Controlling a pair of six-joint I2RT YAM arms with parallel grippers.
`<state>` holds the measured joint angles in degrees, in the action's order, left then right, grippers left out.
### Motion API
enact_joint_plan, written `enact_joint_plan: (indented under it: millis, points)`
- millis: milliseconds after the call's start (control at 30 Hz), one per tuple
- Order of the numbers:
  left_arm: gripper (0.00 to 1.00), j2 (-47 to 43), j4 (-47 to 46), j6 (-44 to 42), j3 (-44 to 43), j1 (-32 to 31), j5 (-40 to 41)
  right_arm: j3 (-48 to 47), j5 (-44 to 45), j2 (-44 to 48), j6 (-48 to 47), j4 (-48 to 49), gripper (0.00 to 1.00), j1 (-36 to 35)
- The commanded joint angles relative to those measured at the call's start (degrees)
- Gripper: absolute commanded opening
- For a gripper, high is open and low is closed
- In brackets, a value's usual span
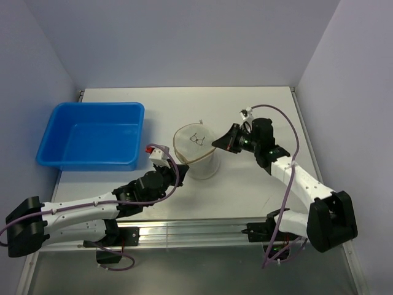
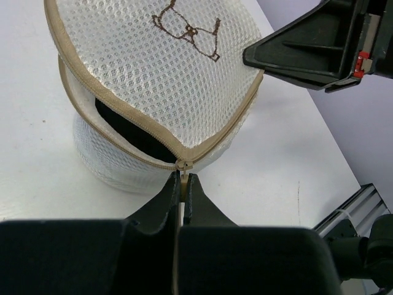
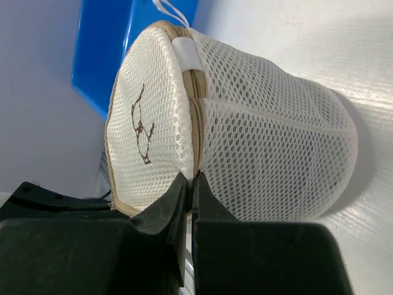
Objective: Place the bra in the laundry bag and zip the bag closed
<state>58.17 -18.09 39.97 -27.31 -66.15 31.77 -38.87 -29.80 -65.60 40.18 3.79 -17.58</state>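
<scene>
The laundry bag (image 1: pixel 196 153) is a white mesh drum with a tan rim, standing at the middle of the table. Its lid carries a brown drawing (image 2: pixel 187 27). My left gripper (image 2: pixel 183 179) is shut on the tan zip pull (image 2: pixel 183 167) at the bag's near side. Left of the slider the zip gapes over a dark opening (image 2: pixel 132 135). My right gripper (image 3: pixel 192 179) is shut on the bag's tan rim (image 3: pixel 195 129) on the opposite side, and it also shows in the left wrist view (image 2: pixel 307 43). The bra is hidden.
A big blue plastic tub (image 1: pixel 92 135) stands left of the bag, and its wall shows behind the bag (image 3: pixel 101 55). The white table (image 1: pixel 245 104) ends at a metal rail (image 1: pixel 196 230) by the arm bases. Walls close in on three sides.
</scene>
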Motion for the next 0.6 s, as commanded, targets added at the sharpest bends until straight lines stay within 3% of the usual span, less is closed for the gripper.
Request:
enact_joint_plan:
  millis: [0, 100, 133, 167, 233, 267, 333, 467, 567]
  points:
    - [0.0, -2.8, 4.56, -2.17, 1.03, 0.67, 4.54, -7.51, 7.4, -5.04, -7.32, 1.04, 0.0, 3.96]
    - [0.0, -0.96, 2.01, -1.3, 0.24, 0.67, 0.67, -11.48, 5.72, -7.34, -4.51, 0.0, 0.04, 3.09]
    - [0.0, 0.7, -0.35, -0.6, -0.72, 0.67, -0.29, -11.75, 6.33, -7.0, -4.15, -0.27, 0.14, 2.56]
    - [0.0, 1.5, -1.5, -0.24, -1.34, 0.58, -2.31, -10.71, 7.29, -6.21, -3.19, -0.45, 0.38, 1.95]
    - [0.0, 3.69, -6.14, 0.98, -2.3, 0.58, -4.34, -8.34, 10.19, -2.18, -1.87, -0.01, 0.65, 0.1]
    - [0.0, 4.57, -7.65, 1.6, -2.57, 0.58, -5.74, -4.58, 10.99, -0.16, -0.12, 0.16, 0.69, -0.08]
    - [0.0, 6.94, -9.77, 2.92, -3.71, 0.58, -6.89, 0.87, 13.09, 7.57, 2.43, 2.44, 0.75, -1.22]
    - [0.0, 9.94, -14.77, 3.01, -4.59, 0.23, -9.53, 13.35, 16.71, 21.71, 8.4, 3.07, 0.75, -5.7]
    - [0.0, 12.39, -17.41, 2.4, -5.38, -0.29, -11.9, 15.31, 13.99, 23.5, 11.48, 3.93, 0.74, -9.48]
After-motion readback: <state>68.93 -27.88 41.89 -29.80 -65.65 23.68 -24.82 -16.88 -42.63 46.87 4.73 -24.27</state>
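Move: The left fingers already pinch the zipper pull. The laundry bag's middle lies about 5 cm ahead of the left hand, 6 cm to its right and 5 cm below. The right fingers are shut on the rim: from that hand the zipper pull is some 7 cm back, 11 cm to the left and about level, and the bag's middle 2 cm back, 5 cm left and 5 cm below. The blue bin's middle is roughly 37 cm left of the left hand and 11 cm farther out. The right fingers let go of the rim and open to about three quarters while that hand goes on forward some 3 cm; it then reverses and draws back about 8 cm, nearer the zipper pull. The left hand keeps its pinch on the pull and, after a brief pause, carries it nearly 5 cm to the right, dipping slightly on the way. ##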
